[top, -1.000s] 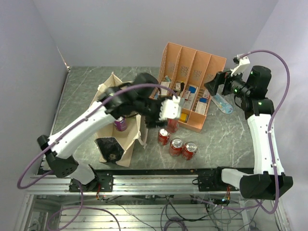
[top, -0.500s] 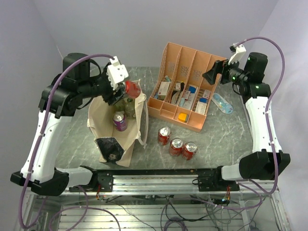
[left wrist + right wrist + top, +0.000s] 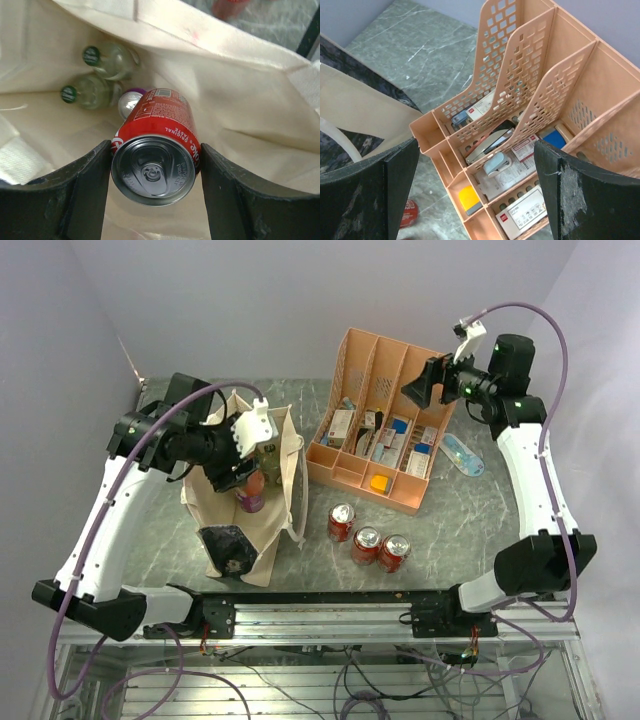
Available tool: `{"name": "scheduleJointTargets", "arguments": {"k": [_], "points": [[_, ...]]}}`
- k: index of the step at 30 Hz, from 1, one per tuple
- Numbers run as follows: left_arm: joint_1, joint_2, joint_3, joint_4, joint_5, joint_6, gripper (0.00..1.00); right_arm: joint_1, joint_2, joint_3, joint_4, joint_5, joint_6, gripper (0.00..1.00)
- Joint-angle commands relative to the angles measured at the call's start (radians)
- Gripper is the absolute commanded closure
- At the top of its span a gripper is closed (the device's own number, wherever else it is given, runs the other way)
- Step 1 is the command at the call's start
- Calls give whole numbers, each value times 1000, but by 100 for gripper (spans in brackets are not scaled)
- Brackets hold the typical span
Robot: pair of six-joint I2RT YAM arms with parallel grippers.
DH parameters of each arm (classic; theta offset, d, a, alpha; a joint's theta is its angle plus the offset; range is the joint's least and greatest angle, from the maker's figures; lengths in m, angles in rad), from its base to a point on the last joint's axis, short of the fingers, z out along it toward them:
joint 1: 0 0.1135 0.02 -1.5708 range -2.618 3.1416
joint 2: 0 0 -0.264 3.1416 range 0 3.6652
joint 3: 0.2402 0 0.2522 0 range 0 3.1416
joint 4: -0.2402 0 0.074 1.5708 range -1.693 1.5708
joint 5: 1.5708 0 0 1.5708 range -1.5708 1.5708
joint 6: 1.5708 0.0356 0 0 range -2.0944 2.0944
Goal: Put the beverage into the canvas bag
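The beverage, a red cola can (image 3: 159,130), hangs top-up between the jaws of my left gripper (image 3: 155,146), which is shut on its sides. It is held in the mouth of the canvas bag (image 3: 240,100), a cream tote (image 3: 290,455) with a dark end panel (image 3: 228,548), on the table's left. From above, my left gripper (image 3: 250,462) reaches down into the bag with the red can (image 3: 256,480) just showing. Below the can lie two green-capped bottles (image 3: 107,55) and a purple can (image 3: 131,100). My right gripper (image 3: 420,390) stands open, high over the organizer, holding nothing.
An orange-pink divided organizer (image 3: 400,370) with small boxes and office items fills the middle back, and is also under my right gripper (image 3: 475,145). Three red cans (image 3: 366,543) stand on the marble near the front. A clear-blue packet (image 3: 462,453) lies right of the organizer.
My left arm swung the red can from beside the table's cans to above the bag, then lowered it into the bag's mouth. The right arm rose and shifted slightly left, staying open.
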Motion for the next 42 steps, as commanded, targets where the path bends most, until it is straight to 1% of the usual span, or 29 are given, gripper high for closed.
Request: {"name": "scheduleJointTargets", "arguments": {"k": [1, 9, 12, 16, 18, 21, 25, 32, 37, 42], "points": [[-31, -8, -42, -69, -33, 58, 93, 1, 70, 50, 25, -46, -10, 3], [-54, 82, -93, -150, -53, 158, 93, 3, 163, 47, 92, -82, -12, 3], [-54, 108, -121, -132, -63, 200, 93, 2, 202, 55, 110, -79, -5, 4], [-54, 148, -166, -96, -72, 252, 93, 2, 280, 113, 105, -82, -2, 4], [-53, 162, -190, -69, -65, 270, 93, 3, 323, 150, 97, -83, -2, 4], [-54, 162, -240, 13, -41, 290, 93, 5, 375, 199, 81, -79, -6, 4], [-54, 162, -322, 114, -15, 343, 93, 8, 409, 230, 56, -57, -27, 4], [-54, 243, -344, 201, 16, 383, 93, 9, 452, 294, -26, -22, -67, 4], [-55, 270, -369, 279, -18, 406, 93, 9, 469, 323, -64, -4, -84, 4], [-55, 317, -369, 310, -81, 414, 93, 9, 481, 339, -65, -5, -72, 4]]}}
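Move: The canvas bag that the held Coke can is bound for has its middle about 2 cm ahead of the left hand and some 17 cm below it. Inside, the purple can stands roughly 8 cm ahead and 24 cm down, and the two bottles about 14 cm ahead. The nearest loose Coke can is 21 cm to the right and 2 cm back. From the right hand, the bag lies some 35 cm left and 16 cm back, the organizer about 2 cm ahead, 2 cm left and 25 cm below. The Coke can, still pinched near its lid by the left fingers, is lowered some 18 cm into the canvas bag, drawn slightly back at first, then eased forward towards the purple can. Meanwhile the left wrist turns about 30 degrees, partly clockwise, bringing the fingers steeper downward. The empty, open right hand reaches forward and sinks over the organizer. ##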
